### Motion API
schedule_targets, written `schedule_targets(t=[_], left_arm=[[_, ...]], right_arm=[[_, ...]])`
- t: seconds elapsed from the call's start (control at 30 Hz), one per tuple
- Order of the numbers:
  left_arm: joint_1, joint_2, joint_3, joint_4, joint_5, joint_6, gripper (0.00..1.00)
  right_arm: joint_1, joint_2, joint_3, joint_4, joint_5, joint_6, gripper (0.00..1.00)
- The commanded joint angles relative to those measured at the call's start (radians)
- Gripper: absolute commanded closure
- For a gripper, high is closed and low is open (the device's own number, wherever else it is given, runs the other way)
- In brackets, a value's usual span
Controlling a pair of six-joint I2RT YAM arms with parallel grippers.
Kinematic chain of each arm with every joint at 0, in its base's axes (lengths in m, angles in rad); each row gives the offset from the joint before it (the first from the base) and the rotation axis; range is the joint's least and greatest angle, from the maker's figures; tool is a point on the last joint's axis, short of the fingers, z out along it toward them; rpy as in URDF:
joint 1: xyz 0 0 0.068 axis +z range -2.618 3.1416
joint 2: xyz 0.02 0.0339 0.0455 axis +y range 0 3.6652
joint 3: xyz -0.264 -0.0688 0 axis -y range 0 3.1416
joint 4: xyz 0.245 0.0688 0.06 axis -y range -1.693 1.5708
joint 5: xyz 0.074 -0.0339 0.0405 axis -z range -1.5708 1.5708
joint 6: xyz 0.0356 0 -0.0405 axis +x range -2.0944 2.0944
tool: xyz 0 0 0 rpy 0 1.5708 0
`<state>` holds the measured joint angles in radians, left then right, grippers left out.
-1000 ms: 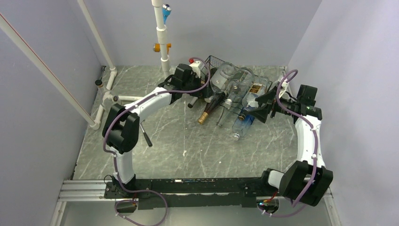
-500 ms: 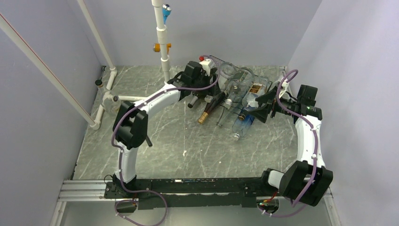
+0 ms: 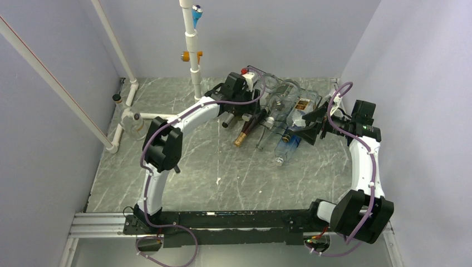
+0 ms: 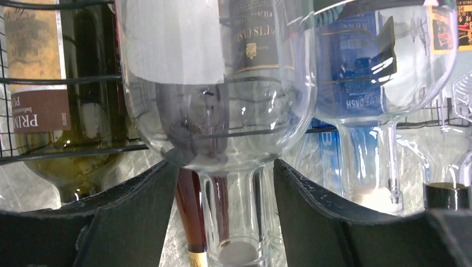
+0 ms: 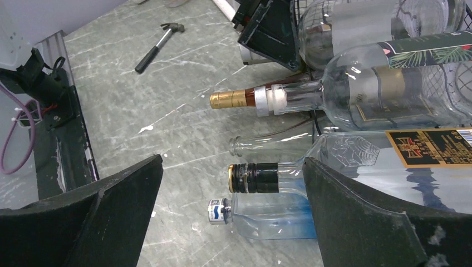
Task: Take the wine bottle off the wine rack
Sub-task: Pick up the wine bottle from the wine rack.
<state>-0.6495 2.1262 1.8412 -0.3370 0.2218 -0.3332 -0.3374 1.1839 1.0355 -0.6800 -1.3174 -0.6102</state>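
Observation:
Several bottles lie on the black wire wine rack (image 4: 61, 79) with their necks pointing out over the table. My left gripper (image 4: 225, 178) (image 3: 250, 92) stands open around the neck of a clear wine bottle (image 4: 222, 100) with a white label. One finger (image 4: 133, 222) is on each side of the neck, with small gaps to the glass. A dark bottle with a gold foil top (image 3: 247, 129) lies just behind that neck. My right gripper (image 5: 231, 217) (image 3: 305, 129) is wide open and empty, beside a blue-tinted bottle (image 5: 278, 214) and a black-capped one (image 5: 253, 178).
A green bottle with a brown label (image 4: 55, 111) lies left of the clear one. A hammer (image 5: 158, 39) rests on the marble table by the left arm. A white pipe frame (image 3: 192, 50) stands at the back left, and walls close in on both sides.
The left arm has reached a little further to the right, at the rack. Its jaws have narrowed around the clear bottle's neck. The right arm has not moved.

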Motion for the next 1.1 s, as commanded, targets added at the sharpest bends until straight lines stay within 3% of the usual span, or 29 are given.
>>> schedule_targets(t=[0.0,0.33,0.5,0.57,0.8,1.07], left_arm=[[-0.009,0.033,0.078,-0.012,-0.005,0.018,0.33],[-0.016,0.074,0.124,-0.027,-0.008,0.017,0.37],[-0.015,0.074,0.125,-0.027,-0.009,0.017,0.48],[-0.016,0.074,0.127,-0.028,-0.006,0.016,0.57],[-0.016,0.043,0.126,-0.020,-0.004,0.026,1.00],[-0.013,-0.052,0.083,0.055,-0.040,0.027,1.00]], right_arm=[[-0.005,-0.010,0.015,0.040,-0.033,-0.011,0.00],[-0.005,-0.012,0.017,0.037,-0.032,-0.014,0.00],[-0.005,-0.012,0.017,0.036,-0.033,-0.015,0.00],[-0.006,-0.012,0.017,0.035,-0.033,-0.016,0.00],[-0.005,-0.013,0.017,0.033,-0.034,-0.020,0.00],[-0.006,-0.011,0.017,0.030,-0.033,-0.022,0.00]])
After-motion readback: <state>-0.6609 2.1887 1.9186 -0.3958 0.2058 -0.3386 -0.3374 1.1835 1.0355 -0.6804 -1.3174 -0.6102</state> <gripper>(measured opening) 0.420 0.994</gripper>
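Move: The left hand's open fingers already straddle the neck of the big clear wine bottle, whose middle lies about 7 cm ahead and 4 cm right, roughly level. A white-stoppered clear bottle lies some 5 cm ahead and 10 cm right; underneath, about 7 cm lower, the green wine bottle is 4 cm ahead and 6 cm left. From the idle right hand the clear bottle is about 21 cm ahead, 12 cm left and 10 cm lower. The left hand sinks about 1.5 cm around the clear bottle's neck, then closes its fingers and pinches it. ##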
